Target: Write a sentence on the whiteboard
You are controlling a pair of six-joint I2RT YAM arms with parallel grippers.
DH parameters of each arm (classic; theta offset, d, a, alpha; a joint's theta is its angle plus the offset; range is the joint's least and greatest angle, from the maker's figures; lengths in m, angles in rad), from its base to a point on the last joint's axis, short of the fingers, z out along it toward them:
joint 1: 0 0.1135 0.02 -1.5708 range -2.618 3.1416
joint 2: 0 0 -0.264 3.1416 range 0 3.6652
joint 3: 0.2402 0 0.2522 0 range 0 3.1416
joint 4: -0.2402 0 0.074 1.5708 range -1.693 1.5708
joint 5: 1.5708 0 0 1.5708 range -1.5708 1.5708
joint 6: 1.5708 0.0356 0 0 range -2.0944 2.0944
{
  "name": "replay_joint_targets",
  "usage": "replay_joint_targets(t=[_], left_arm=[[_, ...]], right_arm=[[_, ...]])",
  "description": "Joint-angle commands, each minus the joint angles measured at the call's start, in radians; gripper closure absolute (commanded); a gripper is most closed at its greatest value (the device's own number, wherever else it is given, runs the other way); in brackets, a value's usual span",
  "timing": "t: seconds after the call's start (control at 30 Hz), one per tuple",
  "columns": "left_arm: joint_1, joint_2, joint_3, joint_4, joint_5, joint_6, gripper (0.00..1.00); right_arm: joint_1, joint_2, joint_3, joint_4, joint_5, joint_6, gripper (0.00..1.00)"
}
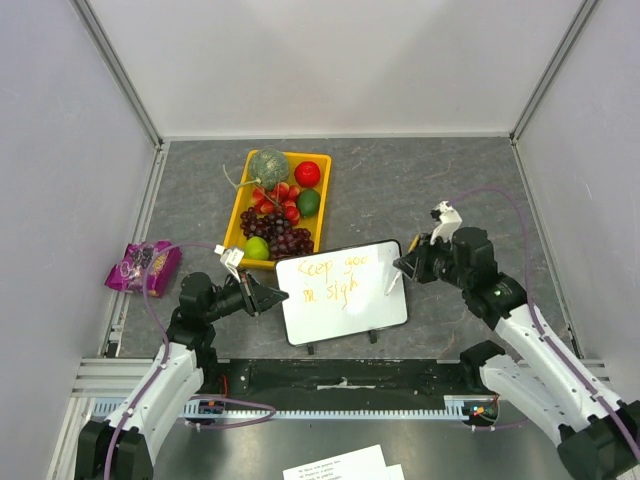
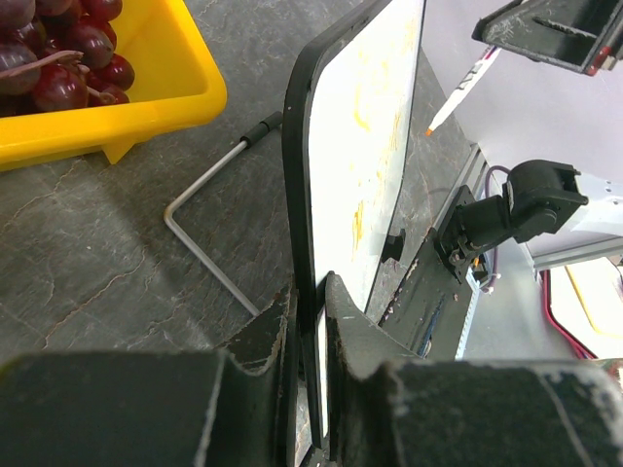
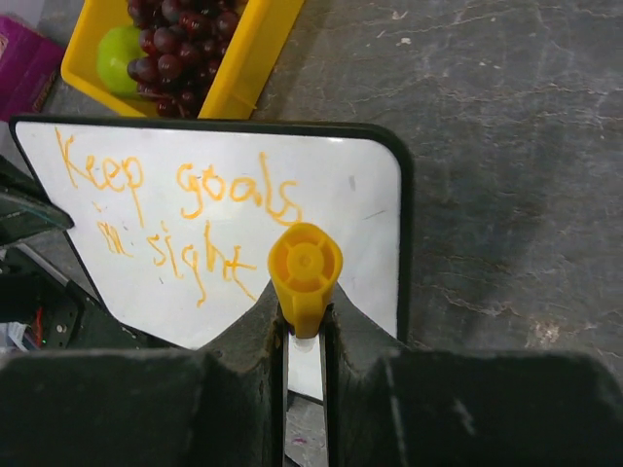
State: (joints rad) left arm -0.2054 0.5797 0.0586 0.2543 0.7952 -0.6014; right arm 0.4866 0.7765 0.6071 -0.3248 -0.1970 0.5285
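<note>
The whiteboard [image 1: 340,290] stands tilted at the table's near middle, propped on a wire stand [image 2: 209,248]. The sentence [image 3: 175,209] on it is two lines of orange letters, "Keep goals in sight". My left gripper [image 1: 275,296] is shut on the board's left edge, and the left wrist view shows the dark frame [image 2: 297,195] pinched between the fingers. My right gripper [image 1: 403,265] is shut on a marker [image 3: 305,268] with a yellow rear end. The marker's orange tip [image 2: 429,129] points at the board's right part; contact with the surface is unclear.
A yellow tray [image 1: 237,215] of fruit, with grapes, a lime and a melon, stands just behind the board's left corner. A purple packet [image 1: 145,265] lies at the far left. Printed paper sheets [image 1: 340,465] lie below the rail. Walls enclose three sides.
</note>
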Motion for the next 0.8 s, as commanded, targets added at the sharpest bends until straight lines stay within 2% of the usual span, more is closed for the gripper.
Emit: replay_joint_targets(t=[0.0, 0.1, 0.23, 0.47, 0.63, 0.77], left_arm=[[0.001, -0.009, 0.0, 0.003, -0.045, 0.028, 0.98], [0.001, -0.009, 0.0, 0.003, -0.045, 0.026, 0.98], [0.001, -0.009, 0.0, 0.002, -0.044, 0.028, 0.98], [0.001, -0.006, 0.0, 0.002, -0.044, 0.028, 0.98], [0.001, -0.003, 0.003, 0.002, -0.047, 0.028, 0.98], [0.0, -0.001, 0.003, 0.002, -0.047, 0.031, 0.98]], right_arm=[[-0.211, -0.014, -0.01, 0.012, -0.336, -0.034, 1.0], [-0.373, 0.009, -0.015, 0.013, -0.508, -0.053, 1.0], [-0.419, 0.01, -0.02, 0.027, -0.536, -0.036, 1.0], [-0.515, -0.025, 0.02, 0.026, -0.495, -0.018, 1.0], [-0.611, -0.003, 0.052, 0.032, -0.418, 0.037, 1.0], [-0.62, 0.021, 0.071, 0.033, -0.317, 0.033, 1.0]])
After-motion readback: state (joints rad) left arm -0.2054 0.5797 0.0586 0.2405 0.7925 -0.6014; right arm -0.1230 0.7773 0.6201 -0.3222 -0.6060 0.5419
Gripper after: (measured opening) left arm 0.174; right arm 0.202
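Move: The right hand, holding the marker, is above the whiteboard's right side: the board's middle is about 13 cm to its left, 7 cm back and 8 cm lower. The board's right edge runs almost under the hand, its middle some 4 cm back. The yellow basket is about 29 cm left, 14 cm ahead and 17 cm lower. For the left hand, already pinching the board's left edge, the board's middle is about 14 cm to the right, level fore and aft. The right hand carries the marker away from the written whiteboard, about 9 cm to the right and 4 cm forward while rising a little, nearly stalling midway before going on past the right edge, so that the tip goes from over the board to over bare table. Its fingers keep their grip as the wrist rolls its left side up about 10 degrees and turns some 15 degrees clockwise, while the left hand stays put and keeps pinching the board's left edge. ##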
